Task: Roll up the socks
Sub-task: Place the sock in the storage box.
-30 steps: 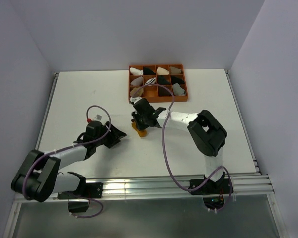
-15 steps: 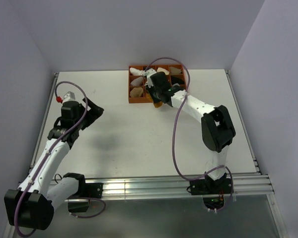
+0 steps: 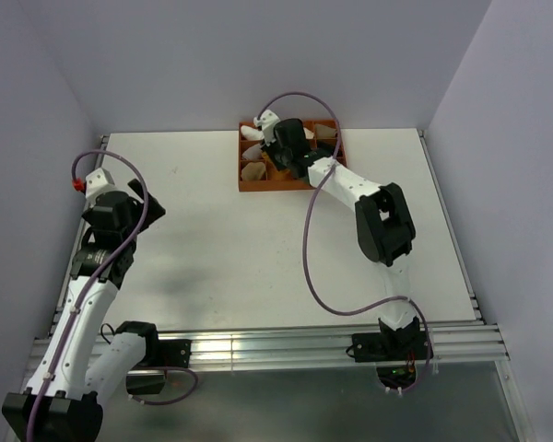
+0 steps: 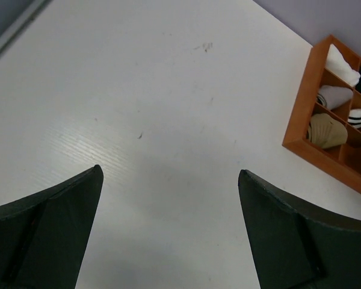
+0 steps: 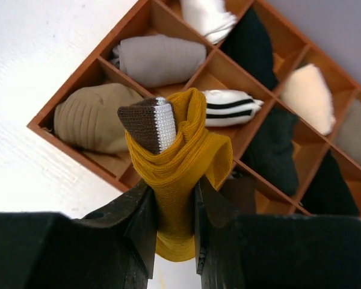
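Observation:
A rolled mustard-yellow sock point(image 5: 182, 159) with a brown and white striped cuff point(image 5: 149, 123) at its top is clamped between my right gripper's point(image 5: 173, 194) two fingers. In the right wrist view it hangs over the near compartments of the orange divided box point(image 5: 75, 152). From above, my right gripper point(image 3: 290, 147) hovers over that box point(image 3: 286, 187) at the table's far side, and the sock is hidden under it. My left gripper point(image 4: 168, 174) stands wide open over bare table on the left, holding nothing point(image 3: 147, 208).
Small rolled bundles fill the box compartments: beige point(image 5: 90, 117), grey point(image 5: 159, 58), white with black stripes point(image 5: 228, 107), black and white ones. The left wrist view shows the box point(image 4: 301, 129) at the far right. Grey walls enclose the table.
My right arm carried the yellow sock from the table's middle up over the box. My left arm swung back to the left, rose, and its jaws opened wide.

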You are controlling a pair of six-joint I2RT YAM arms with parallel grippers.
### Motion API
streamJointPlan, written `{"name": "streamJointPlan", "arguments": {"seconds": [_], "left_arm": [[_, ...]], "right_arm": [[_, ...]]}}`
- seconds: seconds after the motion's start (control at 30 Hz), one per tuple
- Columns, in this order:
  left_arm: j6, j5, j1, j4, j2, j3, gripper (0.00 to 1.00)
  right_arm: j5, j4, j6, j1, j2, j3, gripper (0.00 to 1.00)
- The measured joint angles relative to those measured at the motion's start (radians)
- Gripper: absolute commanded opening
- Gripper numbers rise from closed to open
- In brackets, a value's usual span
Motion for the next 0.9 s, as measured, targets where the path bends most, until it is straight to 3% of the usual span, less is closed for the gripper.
{"name": "streamJointPlan", "arguments": {"seconds": [0.3,0.7,0.9], "left_arm": [[0.018,-0.139,-0.012,0.000,-0.042,-0.049,0.99],[0.025,-0.170,-0.019,0.000,-0.043,-0.061,1.00],[0.025,-0.171,-0.021,0.000,-0.043,-0.061,0.99]], "right_arm": [[-0.061,-0.019,-0.039,-0.030,0.156,0.078,0.00],[-0.059,-0.129,-0.104,-0.048,0.164,0.188,0.00],[-0.090,-0.236,-0.148,-0.056,0.253,0.294,0.00]]}}
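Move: The rolled mustard sock is in the right gripper; the empty front-row compartment of the storage box lies about 3 cm ahead of this hand, 1 cm to its right and some 10 cm below. At that level, the tan sock sits 3 cm ahead and 6 left, the brown sock 3 ahead and 9 right, the striped sock 12 ahead and 1 right. From the left hand the compartment is about 26 cm ahead, 27 right and 18 below. Lower the right gripper some 6 cm towards the empty compartment, keeping its pinch on the mustard sock; lift back about 2.5 cm while easing forward, then sink again, ending 3 cm farther out, with the wrist tipped and rolled about 10 degrees, fingertips more downward. Draw the open left hand about 3 cm left and slightly back, then hold it there. ##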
